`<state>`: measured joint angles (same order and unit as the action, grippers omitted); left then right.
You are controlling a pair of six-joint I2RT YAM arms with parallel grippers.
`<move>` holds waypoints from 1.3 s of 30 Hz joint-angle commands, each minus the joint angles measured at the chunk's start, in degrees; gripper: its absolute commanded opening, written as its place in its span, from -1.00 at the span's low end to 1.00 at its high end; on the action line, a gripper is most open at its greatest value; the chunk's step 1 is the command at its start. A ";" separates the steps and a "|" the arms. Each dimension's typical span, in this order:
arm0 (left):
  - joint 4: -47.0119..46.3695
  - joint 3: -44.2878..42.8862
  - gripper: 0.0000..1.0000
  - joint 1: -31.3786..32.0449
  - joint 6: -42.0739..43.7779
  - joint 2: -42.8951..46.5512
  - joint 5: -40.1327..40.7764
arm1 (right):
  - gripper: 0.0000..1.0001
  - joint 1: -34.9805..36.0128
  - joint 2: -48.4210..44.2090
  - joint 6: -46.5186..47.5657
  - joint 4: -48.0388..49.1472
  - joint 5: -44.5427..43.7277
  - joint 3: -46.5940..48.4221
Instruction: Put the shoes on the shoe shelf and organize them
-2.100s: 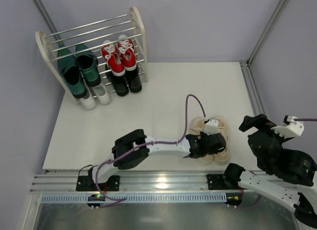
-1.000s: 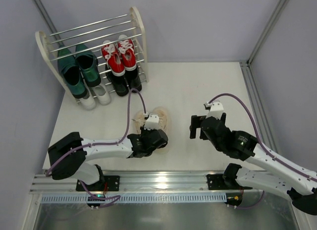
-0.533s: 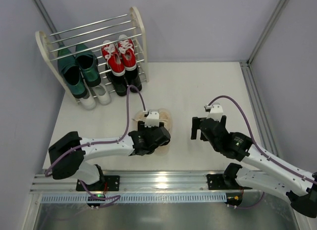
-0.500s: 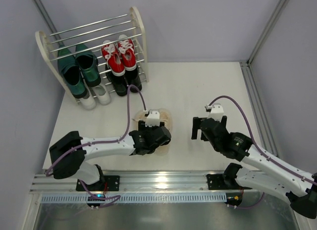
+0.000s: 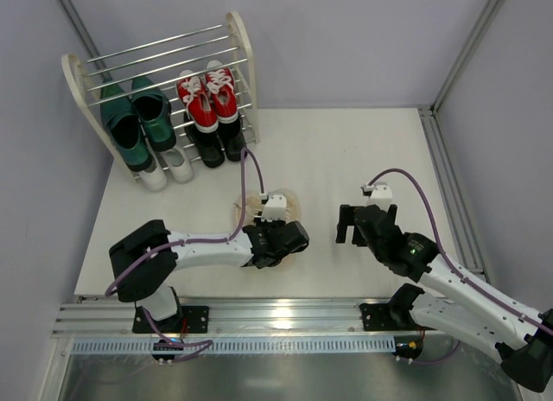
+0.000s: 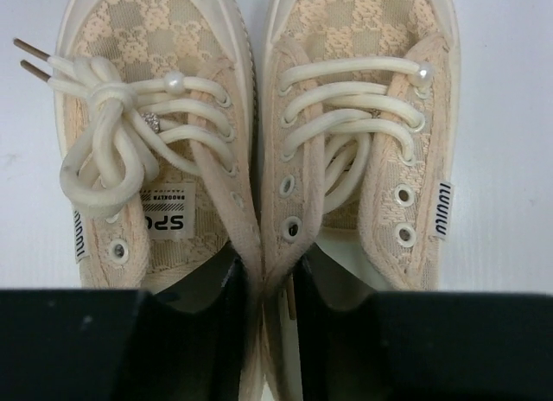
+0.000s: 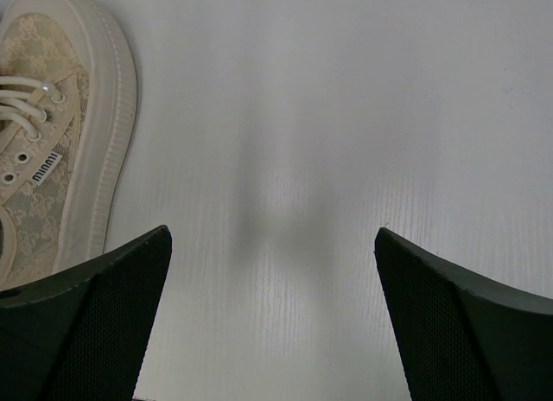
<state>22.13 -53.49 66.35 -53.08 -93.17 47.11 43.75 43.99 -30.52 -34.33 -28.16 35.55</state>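
Observation:
The beige lace-up sneakers (image 5: 244, 208) lie side by side on the white table, toes towards the shoe shelf (image 5: 238, 40). My left gripper (image 5: 275, 238) is over their heels. In the left wrist view one finger sits inside each shoe (image 6: 155, 116), and the left gripper (image 6: 263, 284) is shut on the two inner walls pressed together. To the right my right gripper (image 5: 350, 224) hovers wide open above bare table; in its own view the right gripper (image 7: 272, 271) holds nothing, with one beige sneaker (image 7: 52, 159) at the left edge.
On the shelf sit dark green loafers (image 5: 138, 120), red sneakers (image 5: 207, 94), black shoes (image 5: 216, 143) and white sneakers (image 5: 168, 168). The upper rods (image 5: 164, 51) are bare. A metal rail (image 5: 276, 319) runs along the near table edge.
The left arm carried the beige pair from the table's right to its middle. Its jaws opened, then closed on the inner walls again. The right arm swung in beside it.

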 commanded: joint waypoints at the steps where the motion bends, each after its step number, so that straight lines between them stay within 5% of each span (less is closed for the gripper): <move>1: -0.15 -0.56 -0.55 0.10 -2.47 0.61 3.51 | 0.99 -0.24 -0.13 0.55 2.68 0.92 -0.39; 5: -0.86 -0.12 -0.99 -0.08 -2.47 0.27 4.04 | 1.00 -0.07 0.22 0.29 2.51 1.53 -0.39; 24: 5.82 -5.83 -1.00 0.01 7.37 20.91 9.75 | 0.95 -0.15 -1.36 0.38 1.90 1.71 0.31; 33: -0.50 -17.85 -0.99 -0.51 28.44 25.94 11.59 | 0.95 -0.15 -1.54 1.25 1.72 1.97 1.45; 39: 0.19 -34.27 -0.99 -12.80 38.75 21.28 3.11 | 0.94 -0.15 -1.10 1.96 0.75 2.23 3.73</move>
<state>30.24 -77.91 60.55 -23.03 -71.83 49.87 43.75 43.11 -29.82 -34.04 -26.15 35.64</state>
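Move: The beige shoes lie right at the left hand, its partly open fingers already around their adjoining inner sides, with their middle about 3 cm lower. The black shoes on the shelf stand some 22 cm ahead and 14 cm to the left; the red sneakers above them are about 21 cm ahead, 13 cm left and 16 cm up. From the idle right hand, the beige shoes lie roughly 24 cm to the left, 2 cm ahead and 10 cm below. Left fingers pinch shut on the beige shoes' inner sides and lift the pair about 27 cm, tipping up 20 degrees. ##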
